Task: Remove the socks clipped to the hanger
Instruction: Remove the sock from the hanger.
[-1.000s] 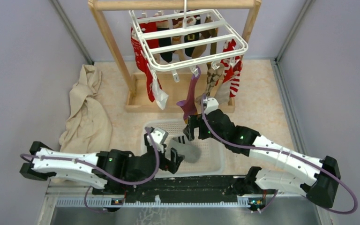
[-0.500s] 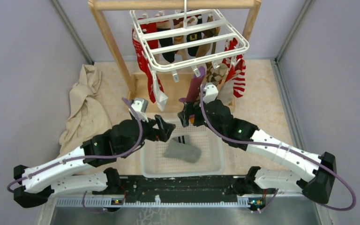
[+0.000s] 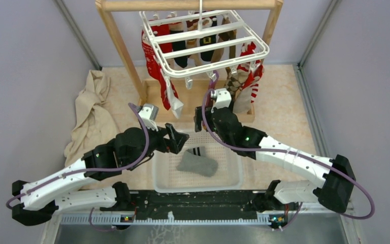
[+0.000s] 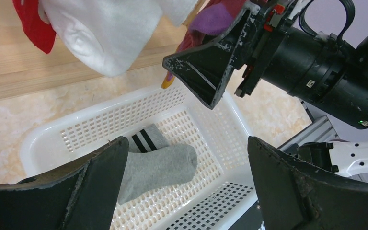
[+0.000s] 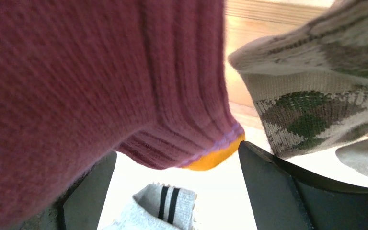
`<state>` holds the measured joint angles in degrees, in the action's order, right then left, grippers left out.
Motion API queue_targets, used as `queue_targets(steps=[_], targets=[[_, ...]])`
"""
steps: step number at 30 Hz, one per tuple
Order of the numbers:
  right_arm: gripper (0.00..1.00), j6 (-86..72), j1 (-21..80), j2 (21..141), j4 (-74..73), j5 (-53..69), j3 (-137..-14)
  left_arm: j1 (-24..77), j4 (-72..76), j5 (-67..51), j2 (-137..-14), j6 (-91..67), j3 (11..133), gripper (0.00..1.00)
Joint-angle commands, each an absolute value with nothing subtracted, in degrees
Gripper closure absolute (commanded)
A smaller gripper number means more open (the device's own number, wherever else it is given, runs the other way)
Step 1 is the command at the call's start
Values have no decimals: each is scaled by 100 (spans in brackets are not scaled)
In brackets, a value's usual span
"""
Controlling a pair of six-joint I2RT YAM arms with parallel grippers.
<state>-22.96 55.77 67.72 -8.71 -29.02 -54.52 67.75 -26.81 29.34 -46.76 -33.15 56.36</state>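
Observation:
The white hanger point(image 3: 203, 40) hangs from the wooden frame, with several socks clipped under it. Among them are a red and white one point(image 3: 158, 76), a black one with a buckle point(image 3: 208, 43), an argyle one point(image 3: 236, 84) and a red-white striped one point(image 3: 255, 81). My right gripper point(image 3: 199, 118) stands open just below the hanger. The lower end of the magenta sock point(image 5: 100, 72), with its orange toe, hangs between the fingers. My left gripper point(image 3: 180, 140) is open and empty over the basket's back left corner. A grey sock point(image 3: 198, 163) lies in the basket.
The white mesh basket point(image 3: 233, 178) sits in front of the wooden frame point(image 3: 122, 51). A crumpled beige cloth point(image 3: 94, 117) lies at the left. The argyle sock point(image 5: 316, 96) hangs close to the right of my right gripper. Grey walls stand on both sides.
My left arm has swung from low over the basket up toward its back left corner. My right gripper has risen along the magenta sock toward the hanger and spread its jaws slightly wider.

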Motion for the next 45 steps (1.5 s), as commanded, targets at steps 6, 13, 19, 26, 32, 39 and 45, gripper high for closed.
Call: queue_targets(steps=[6,13,19,26,32,39,45], targets=[[26,-2122,5438,7035,-118,-3343,-5657,6759,-2742,2783,-4636,-3251,5730,1],[89,-2032,5423,6870,-44,-3221,-5517,6759,-2645,2673,-4608,-3248,5809,1],[100,-2011,5423,6604,-155,-3068,-5283,6759,-2385,2540,-4953,-3071,6684,1],[100,-1882,5505,6228,-271,-2751,-5130,6759,-1755,2147,-5630,-2674,7872,1],[100,-1963,5632,5913,-483,-2405,-5054,6759,-1294,1967,-6164,-2336,8505,1],[100,-2053,5868,5555,-860,-2134,-4946,6759,-1040,2121,-6709,-2122,8905,1],[100,-2100,6086,5307,-1090,-2168,-4857,6759,-910,2382,-6943,-2127,8963,1]])
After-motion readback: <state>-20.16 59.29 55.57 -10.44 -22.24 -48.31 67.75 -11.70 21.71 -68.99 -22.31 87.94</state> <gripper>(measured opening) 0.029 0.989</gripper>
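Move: The purple sock's lower end hangs between the right hand's open fingers, about 2 cm ahead of their grip centre, at about its height. From that hand the patterned sock is some 6 cm ahead, 9 right and 12 up. The purple sock's clip is about 9 cm ahead of the left hand, 10 right and 20 above. From the left hand again, the empty clip is roughly 7 ahead, 3 right, 20 up, and the white sock 12 ahead, 2 left, 3 up. Forward about 2 cm eases the right hand, its open fingers shutting on the purple sock's lower end; keeping that pinch, it then draws the sock back some 7 cm. Meanwhile the left hand, fingers staying wide, climbs nearly 19 cm and goes about 9 cm right towards the purple sock's clip, tipping its fingertips up. ##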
